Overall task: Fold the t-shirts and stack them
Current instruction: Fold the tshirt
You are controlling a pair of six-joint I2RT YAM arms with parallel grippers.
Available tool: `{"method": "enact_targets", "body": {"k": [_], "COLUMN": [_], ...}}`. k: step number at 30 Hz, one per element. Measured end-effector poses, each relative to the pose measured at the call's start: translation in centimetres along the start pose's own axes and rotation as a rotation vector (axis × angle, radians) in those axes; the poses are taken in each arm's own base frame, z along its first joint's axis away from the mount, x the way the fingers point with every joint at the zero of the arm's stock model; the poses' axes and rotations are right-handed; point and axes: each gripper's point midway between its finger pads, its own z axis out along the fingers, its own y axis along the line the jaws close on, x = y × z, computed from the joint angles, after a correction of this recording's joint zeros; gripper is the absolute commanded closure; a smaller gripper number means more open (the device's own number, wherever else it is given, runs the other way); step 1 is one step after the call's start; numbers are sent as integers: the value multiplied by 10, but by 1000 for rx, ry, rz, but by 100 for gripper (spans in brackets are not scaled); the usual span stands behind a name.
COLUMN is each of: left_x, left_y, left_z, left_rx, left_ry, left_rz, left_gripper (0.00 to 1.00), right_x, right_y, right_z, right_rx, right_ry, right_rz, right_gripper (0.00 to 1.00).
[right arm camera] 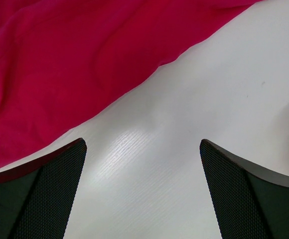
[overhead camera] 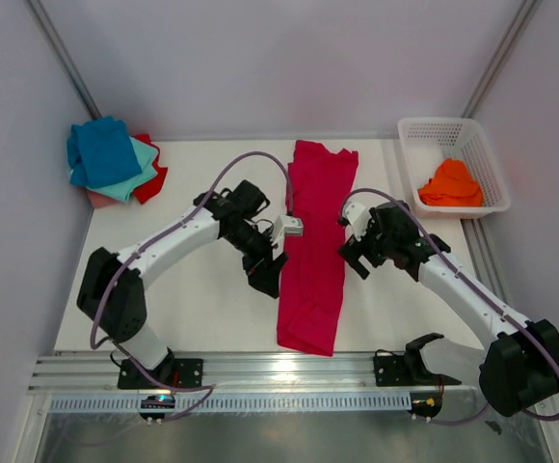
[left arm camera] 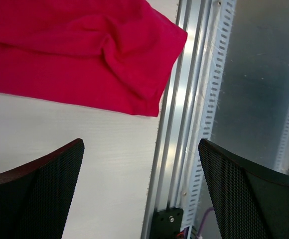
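A crimson t-shirt (overhead camera: 314, 246) lies folded into a long narrow strip down the middle of the table, from the back edge to the front edge. Its near end (left arm camera: 84, 50) shows in the left wrist view, its side edge (right arm camera: 60, 64) in the right wrist view. My left gripper (overhead camera: 268, 273) hovers open just left of the strip, with nothing between its fingers (left arm camera: 45, 194). On the strip's right side my right gripper (overhead camera: 354, 256) is open too, over bare table (right arm camera: 149, 164). A stack of folded t-shirts, blue (overhead camera: 103, 149) on top of teal and red, sits at the back left corner.
A white lattice basket (overhead camera: 432, 131) at the back right holds an orange t-shirt (overhead camera: 451, 183). An aluminium rail (overhead camera: 260, 369) runs along the table's front edge, and it shows as the rail (left arm camera: 177, 139) in the left wrist view. Walls close in the back and sides.
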Motion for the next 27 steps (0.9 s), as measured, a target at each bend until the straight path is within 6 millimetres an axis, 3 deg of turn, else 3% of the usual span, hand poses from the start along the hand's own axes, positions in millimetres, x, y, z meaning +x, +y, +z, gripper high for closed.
{"method": "enact_targets", "body": {"k": [10,19,27], "left_x": [66,72,70], "left_y": [3,15,-2], "left_z": [48,63,87], "left_rx": [200,118,87], "left_ry": [130,163,226], "left_rz": [-262,-229,-112], "left_gripper": [1,1,1], "right_x": [-4,-5,-2], "right_y": [-7,-10,-11], "right_z": [1,1,7], "right_rx": [36,47,47], "right_ry": [-11,-14,1], "right_rz": [4,4,6], "right_gripper": [0,1,1]}}
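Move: The shirt's near left corner, where the left hand is headed, lies about 9 cm back, 2 cm to the right and some 15 cm below that hand. From that corner, the shirt's near right corner is roughly 12 cm to the right and 3 cm nearer the base; the table's metal edge rail runs just behind the left corner, about 3 cm back from it. From the right hand, the near left corner is around 19 cm back, 18 cm to the left and 11 cm down. The left hand, empty and wide open, sinks about 10 cm and draws back some 5 cm towards the shirt's near left corner, dropping fast at first, then easing and ending in a nearly level slide back and slightly right. Its wrist first swings the fingertips some 20 degrees towards the base, gives about half of that back, and tilts them about 10 degrees steeper down, the hand stopping above the cloth with no touch to be seen. ##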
